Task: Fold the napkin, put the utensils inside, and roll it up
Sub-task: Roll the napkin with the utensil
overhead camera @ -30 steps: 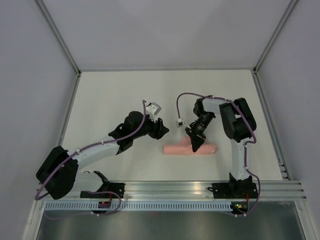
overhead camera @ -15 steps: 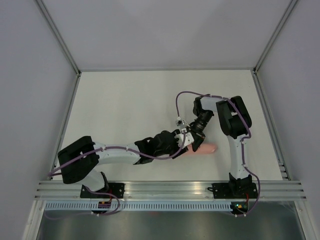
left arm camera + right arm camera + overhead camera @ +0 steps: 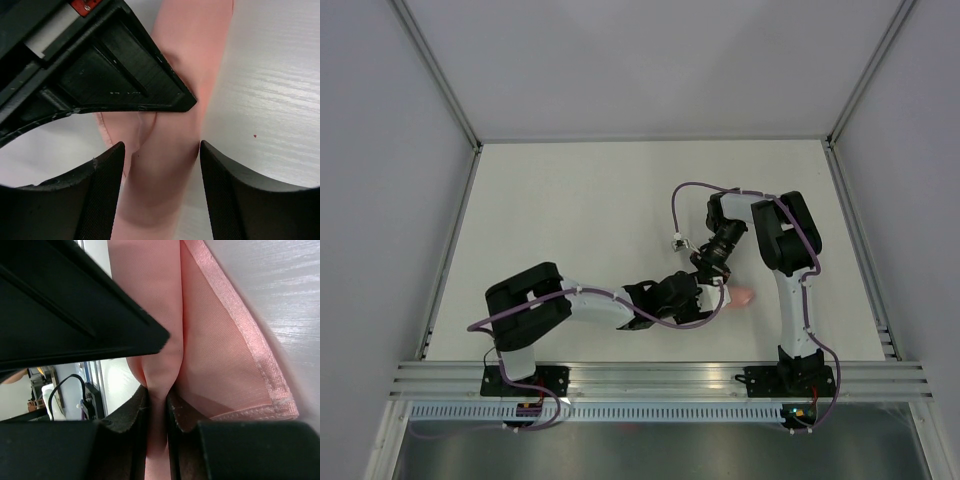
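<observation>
The napkin (image 3: 743,296) lies as a slim salmon-pink roll on the white table, mostly covered by both grippers from above. My right gripper (image 3: 717,284) is shut on a fold of the napkin (image 3: 215,350), which is pinched flat between the right gripper's (image 3: 157,402) dark pads. My left gripper (image 3: 703,299) is open and straddles the roll (image 3: 165,170), with a gap on each side between the cloth and its fingers (image 3: 100,195). The black wedge of the right gripper's fingers (image 3: 125,75) sits just ahead on the roll. No utensils show.
The white table (image 3: 570,200) is walled by grey panels with metal posts at the far corners. An aluminium rail (image 3: 660,378) carrying both arm bases runs along the near edge. The left arm's long links stretch across the near table towards the roll.
My left arm swung right from beside the roll's left end to over the roll, its jaws widening. The right gripper kept its pinch on the napkin and barely moved.
</observation>
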Controlling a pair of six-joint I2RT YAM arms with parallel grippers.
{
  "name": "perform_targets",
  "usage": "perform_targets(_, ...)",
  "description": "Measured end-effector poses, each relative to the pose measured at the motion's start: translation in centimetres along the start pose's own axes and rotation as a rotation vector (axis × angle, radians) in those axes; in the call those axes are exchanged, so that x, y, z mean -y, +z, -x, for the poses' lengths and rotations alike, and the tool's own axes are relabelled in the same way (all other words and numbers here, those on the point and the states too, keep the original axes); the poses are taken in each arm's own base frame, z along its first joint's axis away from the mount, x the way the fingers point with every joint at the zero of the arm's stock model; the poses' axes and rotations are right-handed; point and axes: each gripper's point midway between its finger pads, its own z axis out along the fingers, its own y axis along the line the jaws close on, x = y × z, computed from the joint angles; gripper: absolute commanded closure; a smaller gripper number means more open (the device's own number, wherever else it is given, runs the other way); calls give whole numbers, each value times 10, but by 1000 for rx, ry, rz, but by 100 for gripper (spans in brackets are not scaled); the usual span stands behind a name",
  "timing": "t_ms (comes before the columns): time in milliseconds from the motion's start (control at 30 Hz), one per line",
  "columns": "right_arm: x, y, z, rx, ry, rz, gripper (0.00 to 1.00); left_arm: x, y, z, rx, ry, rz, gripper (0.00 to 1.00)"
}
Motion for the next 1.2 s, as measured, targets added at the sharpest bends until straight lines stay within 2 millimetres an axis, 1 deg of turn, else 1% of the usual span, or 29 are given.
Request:
perform_targets(67, 0, 0, 0, 0, 5, 1, 76, 2, 5, -5, -15, 3, -5, 36)
perform_targets(133, 0, 0, 0, -1, 7, 0, 76, 1, 7, -7, -18, 0, -9, 42)
perform_targets(167, 0, 0, 0, 0, 9, 0, 73, 1, 8, -8, -19, -2, -12, 45)
perform_targets(200, 0, -1, 1, 0, 10, -1, 71, 0, 8, -9, -23, -4, -16, 55)
perform_targets(233, 0, -1, 1, 0, 12, -2, 69, 0, 8, -10, -23, -7, -22, 58)
perform_targets(300, 0, -1, 1, 1, 19, -3, 63, 1, 9, -12, -25, -15, -41, 63)
perform_targets(333, -1, -2, 2, 1, 28, -1, 57, 0, 10, -14, -27, -19, -52, 67)
perform_targets(400, -4, -2, 2, 4, 47, 5, 50, 1, 11, -14, -23, -28, -82, 72)
perform_targets(433, -6, -3, 3, 5, 53, 4, 45, 1, 11, -13, -21, -33, -93, 74)
perform_targets(533, -7, -9, 6, 15, 50, -24, 39, 0, 12, -12, -14, -52, -134, 77)
perform_targets(600, -5, -13, 10, 26, 33, -60, 36, -2, 14, -12, -13, -66, -149, 77)
perform_targets(700, 3, -23, 18, 56, 6, -140, 29, -5, 15, -13, -11, -90, -173, 77)
perform_targets(767, 11, -34, 24, 88, -19, -206, 27, -5, 15, -13, -12, -101, -185, 77)
perform_targets(800, 16, -42, 27, 110, -28, -248, 21, -5, 16, -13, -12, -105, -190, 77)
perform_targets(833, 21, -48, 29, 122, -34, -280, 21, -6, 16, -13, -13, -110, -195, 77)
perform_targets(900, 36, -67, 34, 164, -58, -372, 21, -5, 16, -13, -16, -119, -208, 78)
perform_targets(1000, 49, -88, 38, 218, -59, -458, 21, -6, 17, -13, -22, -140, -230, 77)
perform_targets(1100, 53, -106, 38, 265, -56, -515, 21, -8, 18, -13, -23, -178, -261, 77)
perform_targets(1200, 49, -124, 34, 311, -53, -565, 21, -11, 18, -13, -24, -228, -300, 76)
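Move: Just beneath the open left fingers runs the rolled napkin, its middle about 3 cm to their right, 1 cm ahead and 3 cm down. The loose corner flap sticks out about 5 cm ahead of the left hand and 1 cm right, 3 cm down. The right hand already pinches the roll close to its middle, which lies level with that hand and some 2 cm to its left; from there the flap is about 4 cm ahead and 4 cm left. Sinking about 1.5 cm, the left hand closes its fingers across the rolled napkin and keeps the pinch, easing some 2 cm forward as its fingers tip steeper. Once that grip is on, the right hand opens, comes free of the roll and sweeps about 12 cm forward, also 4 cm right and 4 cm up, turning its fingers more steeply down. ##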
